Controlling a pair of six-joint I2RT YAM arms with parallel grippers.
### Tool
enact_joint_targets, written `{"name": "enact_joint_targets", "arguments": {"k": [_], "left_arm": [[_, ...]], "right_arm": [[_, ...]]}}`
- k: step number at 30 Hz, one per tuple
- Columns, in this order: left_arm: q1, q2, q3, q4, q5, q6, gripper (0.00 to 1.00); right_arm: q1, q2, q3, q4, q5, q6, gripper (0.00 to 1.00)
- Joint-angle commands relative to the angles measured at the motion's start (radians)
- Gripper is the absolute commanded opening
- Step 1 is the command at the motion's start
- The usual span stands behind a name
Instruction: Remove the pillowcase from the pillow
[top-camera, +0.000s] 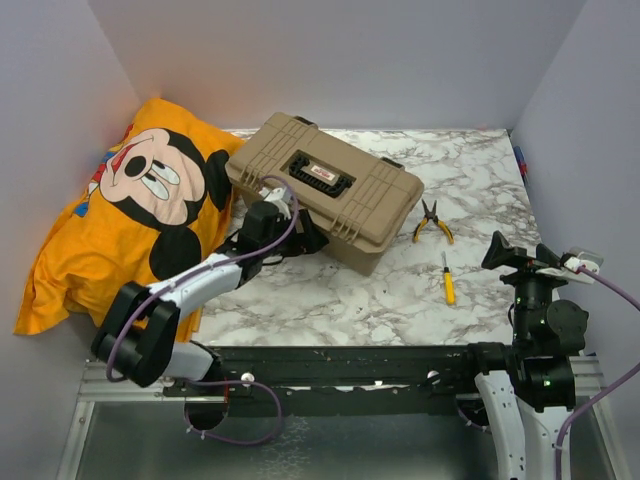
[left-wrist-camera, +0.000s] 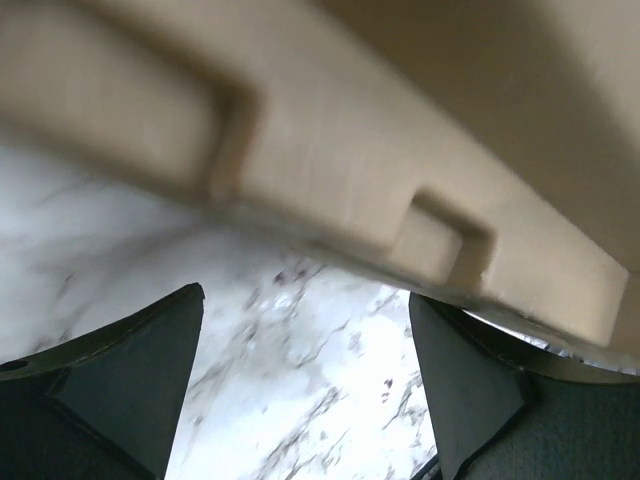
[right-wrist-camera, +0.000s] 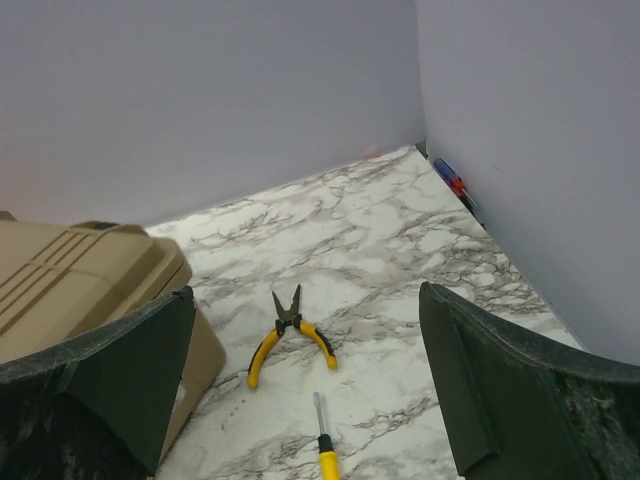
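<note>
The orange-yellow pillowcase (top-camera: 110, 235) with the Mickey Mouse face up lies bulging at the far left, against the left wall. The pillow is hidden inside it; no white fabric shows. My left gripper (top-camera: 277, 243) is low at the near-left side of the tan toolbox (top-camera: 325, 190), to the right of the pillowcase and not touching it. In the left wrist view its jaws (left-wrist-camera: 305, 295) stand wide open over bare marble, with the toolbox's lower edge (left-wrist-camera: 400, 150) close ahead. My right gripper (top-camera: 520, 255) hovers at the right, open and empty (right-wrist-camera: 305, 292).
Yellow-handled pliers (top-camera: 432, 222) (right-wrist-camera: 290, 335) and a yellow screwdriver (top-camera: 448, 280) (right-wrist-camera: 325, 450) lie on the marble right of the toolbox (right-wrist-camera: 70, 290). A small blue and red object (right-wrist-camera: 452, 182) rests against the right wall. Walls enclose the left, back and right.
</note>
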Motion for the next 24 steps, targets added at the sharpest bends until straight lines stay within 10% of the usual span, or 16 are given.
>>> {"name": "enact_joint_targets", "arguments": {"k": [1, 24], "left_arm": [[-0.063, 0.148, 0.180, 0.242, -0.050, 0.004, 0.85], [-0.200, 0.849, 0.958, 0.311, -0.277, 0.047, 0.85]], "right_arm": [[0.010, -0.019, -0.004, -0.003, -0.004, 0.003, 1.00], [0.011, -0.027, -0.007, 0.000, -0.008, 0.002, 1.00]]}}
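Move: The toolbox's middle lies about 10 cm ahead of the left hand and 2 cm to its right, near the hand's height; its near long side is already at the gripper. Pliers lie some 27 cm to the hand's right and 9 cm farther out, and the screwdriver 29 cm right and 4 cm nearer, both on the table. The pillow is about 39 cm to its left and 5 cm ahead. From the right hand, the toolbox is roughly 23 cm ahead, 40 cm left and 20 cm below. Pushing on against the toolbox's near long side just under the lid's lip, the left hand travels about 17 cm forward and as far to the right, rising some 4 cm. It goes mostly right at first, then more forward towards the back wall, while the wrist tips up about 15 degrees and the open fingers stay open. ##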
